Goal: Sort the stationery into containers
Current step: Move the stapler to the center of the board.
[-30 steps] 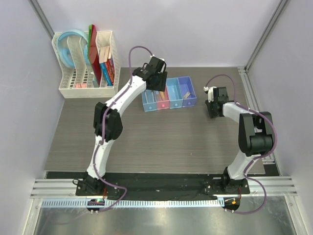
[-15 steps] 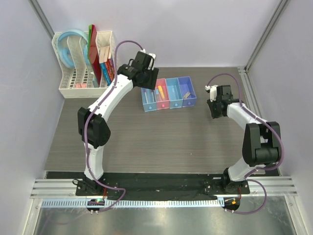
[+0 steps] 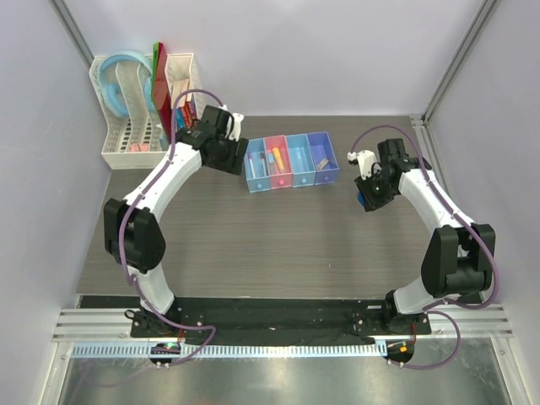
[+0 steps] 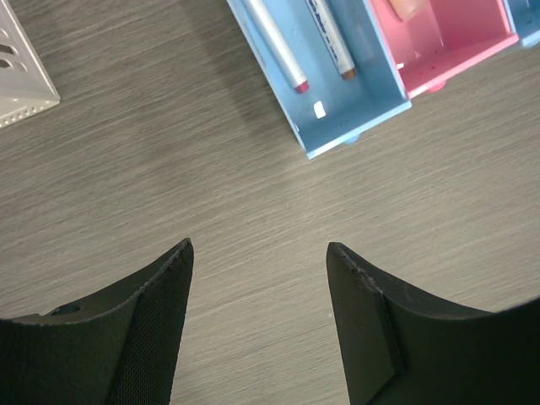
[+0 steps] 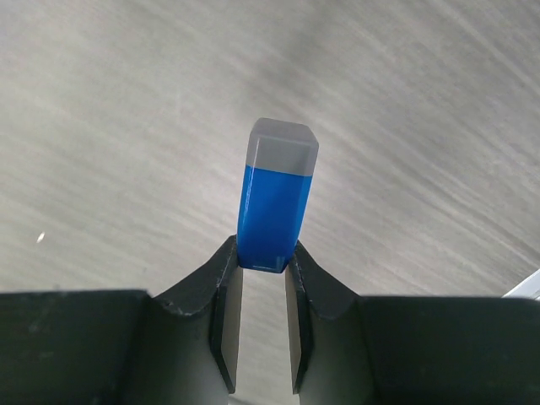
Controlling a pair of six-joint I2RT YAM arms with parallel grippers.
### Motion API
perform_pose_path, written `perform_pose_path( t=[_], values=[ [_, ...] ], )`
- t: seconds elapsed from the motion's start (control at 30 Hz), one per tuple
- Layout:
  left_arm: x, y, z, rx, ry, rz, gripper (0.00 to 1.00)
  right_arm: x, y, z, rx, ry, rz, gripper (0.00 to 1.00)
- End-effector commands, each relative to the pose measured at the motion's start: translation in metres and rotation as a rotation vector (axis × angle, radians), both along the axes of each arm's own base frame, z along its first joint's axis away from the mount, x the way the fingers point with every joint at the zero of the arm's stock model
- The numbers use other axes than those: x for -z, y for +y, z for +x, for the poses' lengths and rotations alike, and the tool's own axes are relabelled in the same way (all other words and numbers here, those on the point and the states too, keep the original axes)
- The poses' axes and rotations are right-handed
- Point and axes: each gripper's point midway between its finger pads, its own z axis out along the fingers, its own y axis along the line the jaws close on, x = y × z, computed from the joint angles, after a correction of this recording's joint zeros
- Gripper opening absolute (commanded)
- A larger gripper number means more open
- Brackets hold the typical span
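The containers (image 3: 291, 160) are four joined bins at the back of the table, coloured light blue, pink, light blue and violet-blue. My left gripper (image 3: 229, 159) hangs just left of them, open and empty (image 4: 259, 249) above bare table. In the left wrist view, the first light-blue bin (image 4: 371, 105) holds two grey pens (image 4: 274, 42), and the pink bin (image 4: 456, 51) holds a tan piece (image 4: 409, 7). An orange-yellow piece (image 3: 275, 155) lies in the pink bin. To the right of the bins, my right gripper (image 3: 369, 194) is shut (image 5: 263, 253) on a small blue block with a grey end (image 5: 277, 198).
A white mesh rack (image 3: 118, 156) with folders and books stands at the back left, close behind the left arm. Its corner (image 4: 21, 80) shows in the left wrist view. A metal frame rail (image 3: 426, 148) runs along the table's right edge.
The left arm has drawn back from above the bins to their left side, its jaws a little wider. The right gripper, still holding the blue block, has shifted slightly nearer and turned.
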Motion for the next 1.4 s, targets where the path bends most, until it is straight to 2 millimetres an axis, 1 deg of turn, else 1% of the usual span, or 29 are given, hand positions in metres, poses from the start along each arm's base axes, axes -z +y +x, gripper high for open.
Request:
perform_pose_path(
  t=[0.0,0.03,0.13,0.17,0.23,0.27,0.4,0.47,0.63,0.8,1.13,1.37],
  values=[
    [-0.018,-0.001,-0.008,0.069,-0.062,-0.067,0.65,-0.016,0.006,-0.021,-0.090,0.020,0.020,0.19],
    [-0.015,-0.001,-0.011,0.078,-0.055,-0.067,0.65,-0.014,0.008,-0.023,-0.099,0.030,0.025,0.19],
    [0.002,0.000,-0.025,0.116,-0.012,-0.063,0.65,0.006,0.016,-0.028,-0.123,0.067,0.045,0.19],
    [0.004,0.001,-0.027,0.115,-0.009,-0.061,0.65,0.013,0.021,-0.028,-0.132,0.086,0.049,0.19],
    [0.008,0.003,-0.030,0.147,-0.008,-0.045,0.65,0.022,0.026,-0.027,-0.140,0.102,0.056,0.19],
    [0.009,0.003,-0.032,0.152,-0.006,-0.042,0.65,0.028,0.028,-0.027,-0.141,0.120,0.056,0.19],
    [0.003,0.003,-0.040,0.182,-0.017,-0.056,0.65,0.037,0.032,-0.020,-0.142,0.128,0.054,0.19],
    [0.003,0.003,-0.043,0.190,-0.016,-0.058,0.65,0.038,0.034,-0.015,-0.142,0.125,0.059,0.19],
    [0.002,0.003,-0.048,0.193,-0.014,-0.067,0.65,0.047,0.039,-0.012,-0.143,0.131,0.057,0.19],
    [0.005,0.003,-0.049,0.194,-0.003,-0.068,0.65,0.056,0.041,-0.013,-0.142,0.139,0.042,0.19],
    [0.012,0.002,-0.051,0.195,0.016,-0.071,0.66,0.057,0.045,-0.011,-0.142,0.123,0.025,0.20],
    [0.012,0.001,-0.052,0.196,0.021,-0.078,0.66,0.063,0.046,-0.012,-0.142,0.128,0.016,0.21]
  ],
)
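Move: The right gripper already holds the stapler; the bare patch of board it is taken to lies about 2 cm back, 5 cm to its left and some 9 cm below. From the same hand, the box's purple compartment sits about 18 cm ahead and 12 cm left, and the light-blue one beside it 18 cm ahead and 20 cm left, both roughly 7 cm lower. From the left gripper, the stapler is about 39 cm to the right, 9 cm back and 7 cm lower. Keep the stapler pinched and lower the right gripper about 6 cm towards the bare board in front of the box, carrying it some 4 cm left; draw back 3 cm first, then ease half of that forward again, tipping the fingers nearer to vertical. Meanwhile draw the open left gripper back about 5 cm and slightly down, away from the box, turning it some 10 degrees clockwise. ##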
